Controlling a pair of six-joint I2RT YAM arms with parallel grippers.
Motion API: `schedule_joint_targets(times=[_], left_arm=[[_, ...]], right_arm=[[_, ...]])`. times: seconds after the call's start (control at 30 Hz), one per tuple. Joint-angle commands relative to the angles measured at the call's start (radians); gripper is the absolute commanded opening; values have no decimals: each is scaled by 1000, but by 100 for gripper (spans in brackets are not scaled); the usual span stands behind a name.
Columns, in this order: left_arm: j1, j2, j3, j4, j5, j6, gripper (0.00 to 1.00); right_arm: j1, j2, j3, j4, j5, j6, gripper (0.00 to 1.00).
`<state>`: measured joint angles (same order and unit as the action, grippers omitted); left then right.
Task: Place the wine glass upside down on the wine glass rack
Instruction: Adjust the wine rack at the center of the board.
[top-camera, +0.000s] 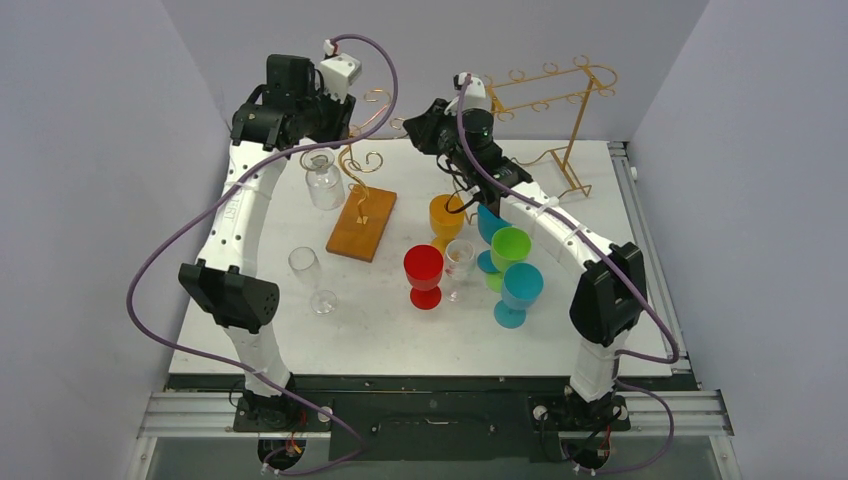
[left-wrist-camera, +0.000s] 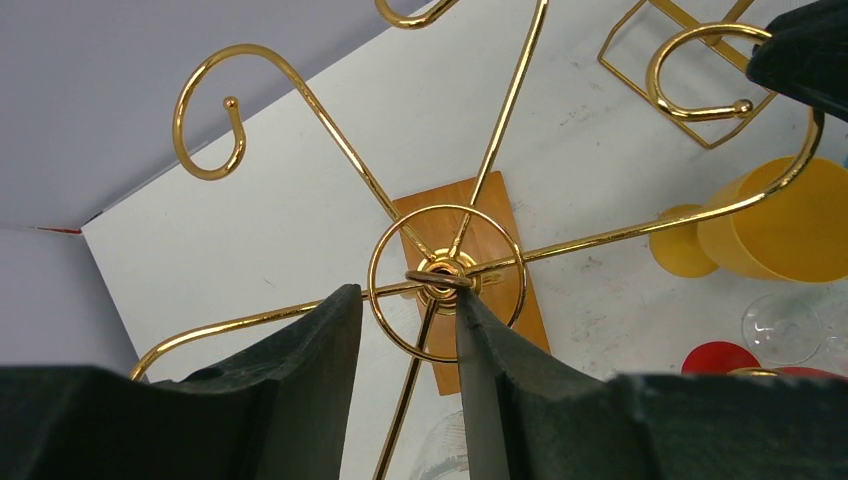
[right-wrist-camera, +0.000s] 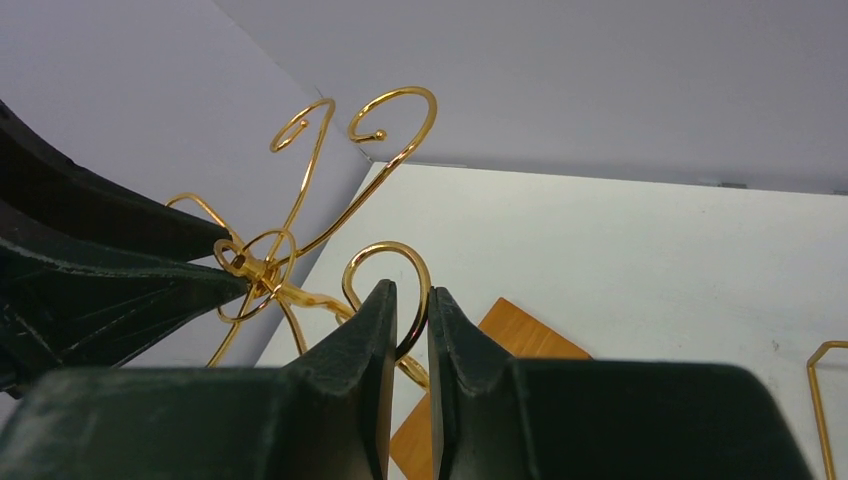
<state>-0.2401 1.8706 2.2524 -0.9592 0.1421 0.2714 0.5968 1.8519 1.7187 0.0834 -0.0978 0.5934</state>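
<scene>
The wine glass rack (top-camera: 362, 222) is a gold wire tree on a brown wooden base, left of the table's middle. A clear wine glass (top-camera: 323, 185) hangs bowl-down from one of its left curls. My left gripper (top-camera: 338, 108) hovers over the rack's top. In the left wrist view its fingers (left-wrist-camera: 408, 295) stand apart around the ring at the hub (left-wrist-camera: 445, 272), the right fingertip touching the hub's small ring. The glass (left-wrist-camera: 440, 455) shows faintly below. My right gripper (right-wrist-camera: 410, 295) is shut on a curled arm (right-wrist-camera: 385, 250) of the rack.
A taller gold frame rack (top-camera: 560, 110) stands at the back right. Orange (top-camera: 446, 215), red (top-camera: 423, 275), green (top-camera: 510, 245) and blue (top-camera: 520, 290) goblets cluster mid-table around a clear glass (top-camera: 459, 262). Another clear glass (top-camera: 310, 275) stands upright near the left arm.
</scene>
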Motion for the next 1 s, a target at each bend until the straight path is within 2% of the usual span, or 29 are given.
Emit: schedule_joint_targets(times=[0.0, 0.47, 0.67, 0.83, 0.97], left_arm=[[38, 18, 61, 123, -86, 44, 36], [43, 6, 53, 135, -92, 53, 38], [42, -27, 36, 129, -77, 40, 59], [45, -56, 40, 100, -40, 30, 68], [53, -70, 59, 79, -11, 9, 75]], right_arm=[[81, -60, -90, -115, -109, -11, 0], [104, -100, -158, -125, -109, 10, 1], [71, -102, -106, -175, -124, 8, 17], [55, -141, -86, -230, -115, -23, 41], [56, -186, -92, -278, -88, -66, 52]])
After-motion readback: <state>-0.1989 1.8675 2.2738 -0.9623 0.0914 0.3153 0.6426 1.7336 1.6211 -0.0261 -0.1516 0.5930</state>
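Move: The left fingers already sit around the small loop at the wine rack's centre, with the wooden foot some 32 cm straight below. The hanging clear glass is about 8 cm back, 7 cm left and 7 cm lower. The right hand already grips one outer hook of the rack, with the centre about 13 cm to its left, about level in reach and height. The orange goblet stands some 18 cm right of the wooden foot, level with it. Draw the right gripper back about 4 cm and a little left with the hook still pinched, swinging the rack clockwise, while the left gripper, around the centre loop, shifts some 3 cm left. Then open both: the right lets go of the hook and backs off a further centimetre, edging right, and the left spreads wide as it rises slightly. ##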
